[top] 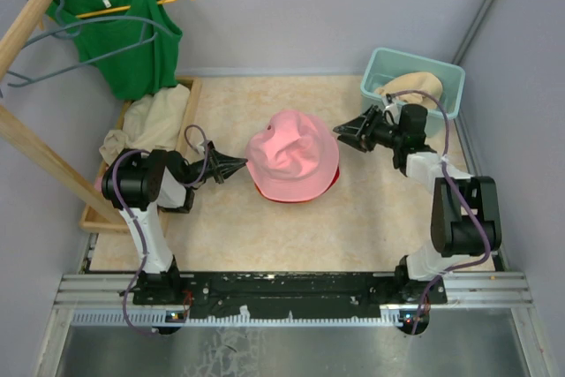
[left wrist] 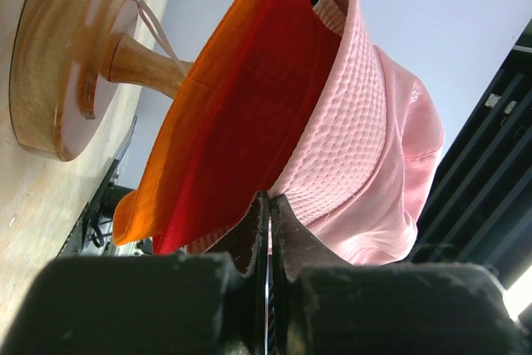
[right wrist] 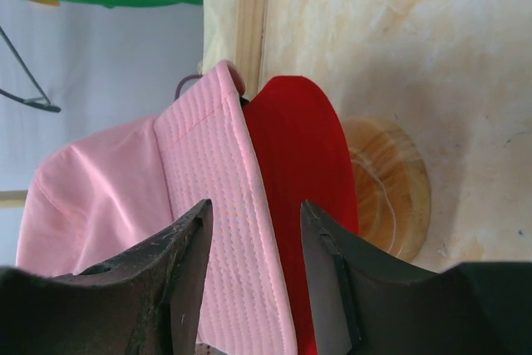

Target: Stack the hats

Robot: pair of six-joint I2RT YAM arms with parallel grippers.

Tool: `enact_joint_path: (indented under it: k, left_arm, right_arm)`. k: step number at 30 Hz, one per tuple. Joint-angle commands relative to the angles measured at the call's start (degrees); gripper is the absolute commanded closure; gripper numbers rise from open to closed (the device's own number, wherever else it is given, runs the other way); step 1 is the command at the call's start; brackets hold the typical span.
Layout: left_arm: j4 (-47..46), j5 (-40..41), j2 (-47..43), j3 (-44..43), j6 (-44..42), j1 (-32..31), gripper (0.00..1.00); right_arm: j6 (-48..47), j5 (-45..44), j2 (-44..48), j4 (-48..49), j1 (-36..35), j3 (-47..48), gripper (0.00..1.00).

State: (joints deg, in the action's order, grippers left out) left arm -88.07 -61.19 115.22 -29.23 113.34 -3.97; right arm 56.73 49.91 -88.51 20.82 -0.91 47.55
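Observation:
A pink hat [top: 291, 154] tops the pile in the middle of the table, with a red hat's brim [top: 322, 187] peeking out beneath. In the left wrist view the orange hat [left wrist: 179, 147], red hat [left wrist: 249, 97] and pink hat [left wrist: 366, 155] sit nested on a wooden stand [left wrist: 66, 56]. My left gripper [top: 241, 165] [left wrist: 268, 199] is shut on the pink hat's left brim. At the right brim my right gripper [top: 341, 135] [right wrist: 253, 209] is open, the pink hat [right wrist: 208, 172] and red hat [right wrist: 299, 147] brims just ahead of its jaws. A beige hat [top: 411, 86] lies in the teal bin [top: 446, 72].
A wooden tray [top: 190, 99] at the left holds beige cloth [top: 154, 121]. A green tank top [top: 124, 37] hangs from a wooden rack [top: 35, 143] at the back left. The stand's round base [right wrist: 395, 193] rests on the tabletop.

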Motion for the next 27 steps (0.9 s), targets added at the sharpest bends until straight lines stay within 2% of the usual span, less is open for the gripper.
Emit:
enact_joint_path:
  k: [1,5,8,9,12,14,27]
  left_arm:
    - [-13.4,-0.9,-0.3,-0.5,-0.1,0.5,1.0]
    - [-13.4,-0.9,-0.2,-0.8,0.0,0.5,1.0]
    - [-13.4,-0.8,-0.1,-0.7,0.0,0.4,1.0]
    - [-13.5,-0.7,-0.1,-0.7,0.0,0.4,1.0]
    - [-13.5,-0.5,0.1,-0.6,0.0,0.4,1.0]
    - [-13.7,-0.4,0.4,-0.3,-0.1,0.4,1.0]
    - [-14.5,-0.6,1.0,5.2,-2.8,0.5,1.0]
  right_arm:
    - [0.6,1.9,-1.1,4.0,-2.5,0.8,0.53]
    - [1.0,2.8,-1.4,4.6,-3.1,0.4,0.51]
    - [1.5,3.6,-1.0,4.7,-3.5,-0.2,0.57]
    - [2.0,3.8,-0.8,5.1,-3.5,-0.9,0.62]
    - [2.0,3.9,-0.2,4.7,-3.5,-2.4,0.9]
    - [1.0,3.3,0.4,3.7,-3.5,-3.4,1.0]
    - [-11.7,-3.6,4.1,-10.2,-2.7,-6.7,1.0]
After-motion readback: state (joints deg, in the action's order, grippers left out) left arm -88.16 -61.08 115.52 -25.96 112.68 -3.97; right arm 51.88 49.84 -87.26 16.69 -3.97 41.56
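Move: The right hand, open, is at the pink hat's right brim; the hat's middle lies about 10 cm to its left, 5 cm back and 2 cm lower. The red hat sits just beneath, its middle some 10 cm left, 6 cm back and 6 cm down. The teal bin is roughly 19 cm right, 11 cm ahead and 13 cm below. From the left hand, already holding the brim, the pink hat's middle is 11 cm right, 2 cm ahead and 3 cm up. Pinching the pink hat's right brim is what this is about: the right hand slips in about 2 cm leftward with open fingers, shuts them on the brim, then draws it some 4 cm down and a little less back towards the base. The left hand keeps its pinch on the opposite brim and at the last joins in, easing just over 1 cm down and back. ##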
